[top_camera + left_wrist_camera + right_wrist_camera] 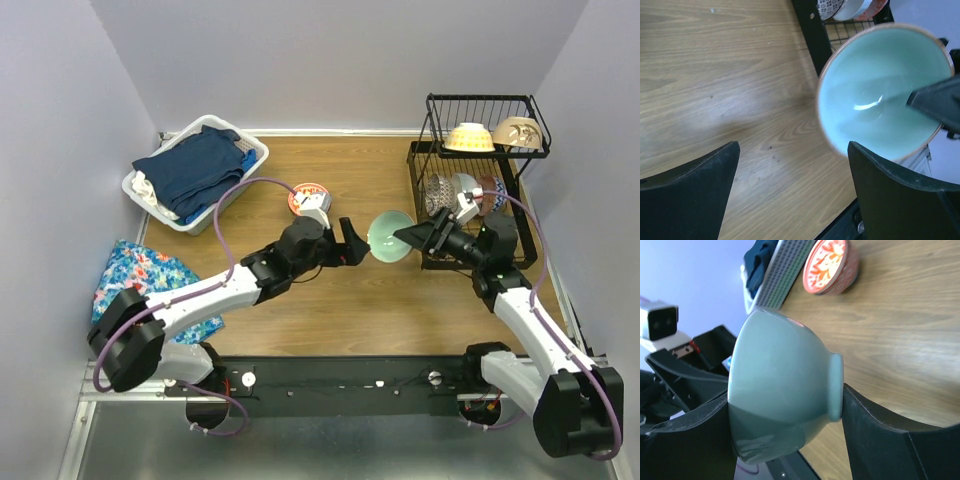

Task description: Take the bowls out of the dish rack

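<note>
A mint green bowl (388, 238) hangs on its side above the table, with my right gripper (410, 237) shut on it. One finger presses the bowl's foot (836, 387) and the other lies across its inside (935, 97). My left gripper (352, 243) stands open just left of the bowl's mouth, its fingers (715, 175) apart from the bowl (875, 90). The black dish rack (430, 150) stands at the back right. It holds a cream-yellow bowl (469, 137) and a beige bowl (517, 133) on top, and three more bowls (465, 188) below. A red-orange floral bowl (307, 197) sits on the table.
A white laundry basket (134, 187) with dark clothes stands at the back left. A blue floral cloth (150, 280) lies at the left edge. The rack's black post (812, 35) is close behind the held bowl. Walls close in the table on three sides.
</note>
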Robot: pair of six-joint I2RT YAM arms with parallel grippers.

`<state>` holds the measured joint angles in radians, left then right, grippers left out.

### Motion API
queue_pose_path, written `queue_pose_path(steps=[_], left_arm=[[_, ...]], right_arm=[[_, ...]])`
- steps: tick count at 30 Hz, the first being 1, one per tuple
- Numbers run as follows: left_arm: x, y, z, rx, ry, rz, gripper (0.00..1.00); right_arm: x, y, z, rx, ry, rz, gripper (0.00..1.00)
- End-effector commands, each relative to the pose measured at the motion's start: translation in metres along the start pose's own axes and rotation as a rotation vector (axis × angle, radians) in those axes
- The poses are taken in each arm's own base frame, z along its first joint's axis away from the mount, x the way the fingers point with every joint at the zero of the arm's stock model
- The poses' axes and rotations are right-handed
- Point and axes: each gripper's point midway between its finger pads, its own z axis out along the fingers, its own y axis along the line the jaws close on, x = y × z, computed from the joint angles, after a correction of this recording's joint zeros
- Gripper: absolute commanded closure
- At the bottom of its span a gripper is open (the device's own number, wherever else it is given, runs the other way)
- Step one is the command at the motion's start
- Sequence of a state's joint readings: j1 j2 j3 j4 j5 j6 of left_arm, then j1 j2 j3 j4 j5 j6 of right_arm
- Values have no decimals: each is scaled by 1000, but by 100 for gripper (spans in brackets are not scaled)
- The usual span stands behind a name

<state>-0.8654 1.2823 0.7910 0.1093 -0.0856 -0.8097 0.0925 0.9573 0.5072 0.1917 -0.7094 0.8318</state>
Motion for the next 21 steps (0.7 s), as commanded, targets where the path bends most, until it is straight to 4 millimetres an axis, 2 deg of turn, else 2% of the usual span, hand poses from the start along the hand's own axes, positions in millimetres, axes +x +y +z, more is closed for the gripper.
queue_pose_path(steps=[1,5,7,9,10,12,13,15,16,19,21], left_arm=[[-21,-23,21,-26,-111,-49,5],[-4,-17,30,-86,-78,-82,11],[4,-11,32,-117,-66,-88,21],[10,-7,32,-138,-58,-103,25],[16,-4,33,-149,-48,-106,34],[19,0,33,-165,-46,-125,42],[21,1,33,-169,-45,-129,53],[21,2,32,-171,-46,-136,62],[21,1,32,-170,-48,-136,74],[16,-2,29,-164,-58,-127,93],[15,1,26,-180,-60,-116,100]], right_arm=[[6,38,0,-140,8,-46,88],[19,46,1,-167,32,-41,88],[21,47,1,-171,33,-44,88],[24,49,2,-177,41,-50,88],[24,49,3,-176,42,-52,88],[27,50,4,-180,48,-63,88],[28,50,4,-179,48,-65,88],[31,50,6,-174,55,-74,88],[30,49,6,-171,53,-79,88],[31,45,7,-147,46,-82,87],[32,39,7,-119,42,-78,82]])
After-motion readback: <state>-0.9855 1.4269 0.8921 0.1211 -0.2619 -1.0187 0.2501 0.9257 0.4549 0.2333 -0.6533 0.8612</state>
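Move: About 10 cm to the left hand's right, nearly level with it in reach and height, is the green bowl, mouth towards that hand and clamped in the right fingers. The orange-patterned bowl stack stands some 12 cm ahead, 10 cm left and 13 cm below the left hand. From the right hand, the left fingers wait about 13 cm left and 1 cm back; the green bowl's middle is about 4 cm left, and the dish rack some 12 cm ahead, 21 cm right and 8 cm lower. Closing on the green bowl's near rim, the left hand slides about 4 cm right, dips slightly and shuts its wide-open fingers almost fully, pinching the wall between the pads. The right hand keeps its hold and brings the bowl about 3.5 cm left and 3 cm back towards the left fingers, slowing to a near stop. ##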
